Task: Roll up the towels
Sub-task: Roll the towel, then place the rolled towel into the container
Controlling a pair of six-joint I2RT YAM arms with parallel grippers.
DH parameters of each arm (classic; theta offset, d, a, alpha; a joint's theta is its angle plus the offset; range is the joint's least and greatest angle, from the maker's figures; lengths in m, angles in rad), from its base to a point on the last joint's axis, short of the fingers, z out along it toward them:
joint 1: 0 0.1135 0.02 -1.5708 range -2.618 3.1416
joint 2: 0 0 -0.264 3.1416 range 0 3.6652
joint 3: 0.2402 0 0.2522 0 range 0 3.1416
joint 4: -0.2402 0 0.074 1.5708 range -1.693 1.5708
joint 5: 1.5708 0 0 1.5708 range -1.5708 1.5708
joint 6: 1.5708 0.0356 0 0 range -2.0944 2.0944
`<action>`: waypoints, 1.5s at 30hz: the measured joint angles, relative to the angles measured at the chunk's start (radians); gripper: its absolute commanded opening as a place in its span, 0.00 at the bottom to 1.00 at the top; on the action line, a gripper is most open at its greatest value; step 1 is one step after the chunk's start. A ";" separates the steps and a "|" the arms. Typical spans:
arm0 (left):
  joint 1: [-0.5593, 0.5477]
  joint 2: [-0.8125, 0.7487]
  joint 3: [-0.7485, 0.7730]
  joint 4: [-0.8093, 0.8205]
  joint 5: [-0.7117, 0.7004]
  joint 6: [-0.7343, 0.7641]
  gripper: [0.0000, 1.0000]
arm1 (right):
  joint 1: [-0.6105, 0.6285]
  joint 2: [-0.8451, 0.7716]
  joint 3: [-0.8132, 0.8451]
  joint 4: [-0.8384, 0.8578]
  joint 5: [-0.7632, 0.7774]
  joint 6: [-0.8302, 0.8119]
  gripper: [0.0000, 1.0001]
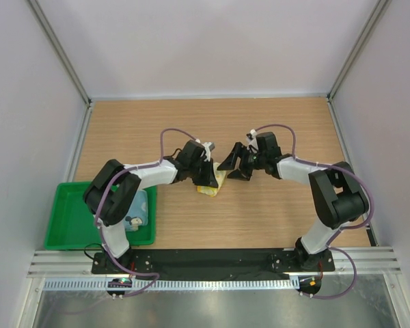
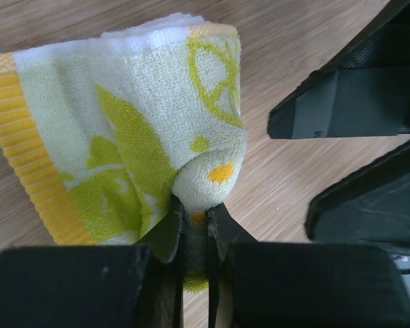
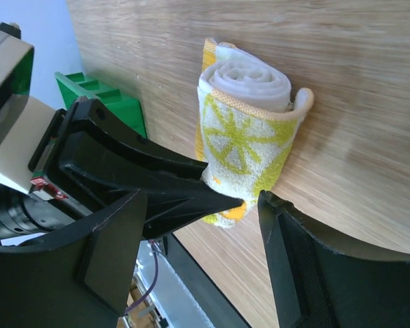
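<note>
A yellow-cream towel [image 1: 212, 184] with green and orange print lies rolled up on the wooden table, mid-way between the arms. My left gripper [image 1: 202, 172] is shut on one end of the roll; in the left wrist view the cloth [image 2: 143, 116] bulges out of the pinching jaws [image 2: 198, 222]. My right gripper [image 1: 234, 166] stands open just right of the roll, nothing between its fingers [image 3: 294, 273]. In the right wrist view the roll [image 3: 249, 130] shows its spiral end. A light blue towel [image 1: 141, 205] lies in the tray, partly hidden by my left arm.
A green plastic tray [image 1: 68, 220] sits at the near left of the table, also seen in the right wrist view [image 3: 104, 104]. White walls with metal posts enclose the table on three sides. A black mounting bar [image 1: 219, 258] runs along the near edge.
</note>
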 measured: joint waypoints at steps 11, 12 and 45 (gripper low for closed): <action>0.069 0.005 -0.044 0.053 0.138 -0.044 0.00 | 0.058 0.130 0.041 0.023 0.042 0.002 0.72; 0.076 0.005 -0.049 0.058 0.152 -0.047 0.00 | 0.060 0.137 0.043 0.023 0.046 0.002 0.72; 0.200 0.055 -0.130 0.158 0.450 -0.197 0.01 | 0.181 0.236 0.145 -0.010 0.150 -0.030 0.30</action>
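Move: The yellow-green towel's roll stands about 5 cm to the right hand's left, 1 cm back and 6 cm below, just off its open fingers. The left fingers already pinch the roll; its middle is 2 cm ahead and 1 cm right of that hand, about level with it. The towel's loose yellow hem lies about 10 cm left, 7 cm back and 7 cm below the right hand. The folded blue towel sits about 26 cm left of the left hand and 9 cm back. Right fingers come astride the towel roll and close on it from both sides beyond the left hand's grip: the open hand first sinks some 4 cm while edging left, then goes on left and a little farther down, about 6 cm each way in all, closing late. Meanwhile the left hand keeps its pinch, draws the roll 2 to 3 cm left and slightly back and tilts some 30 degrees, its fingers swinging to point more squarely right. ##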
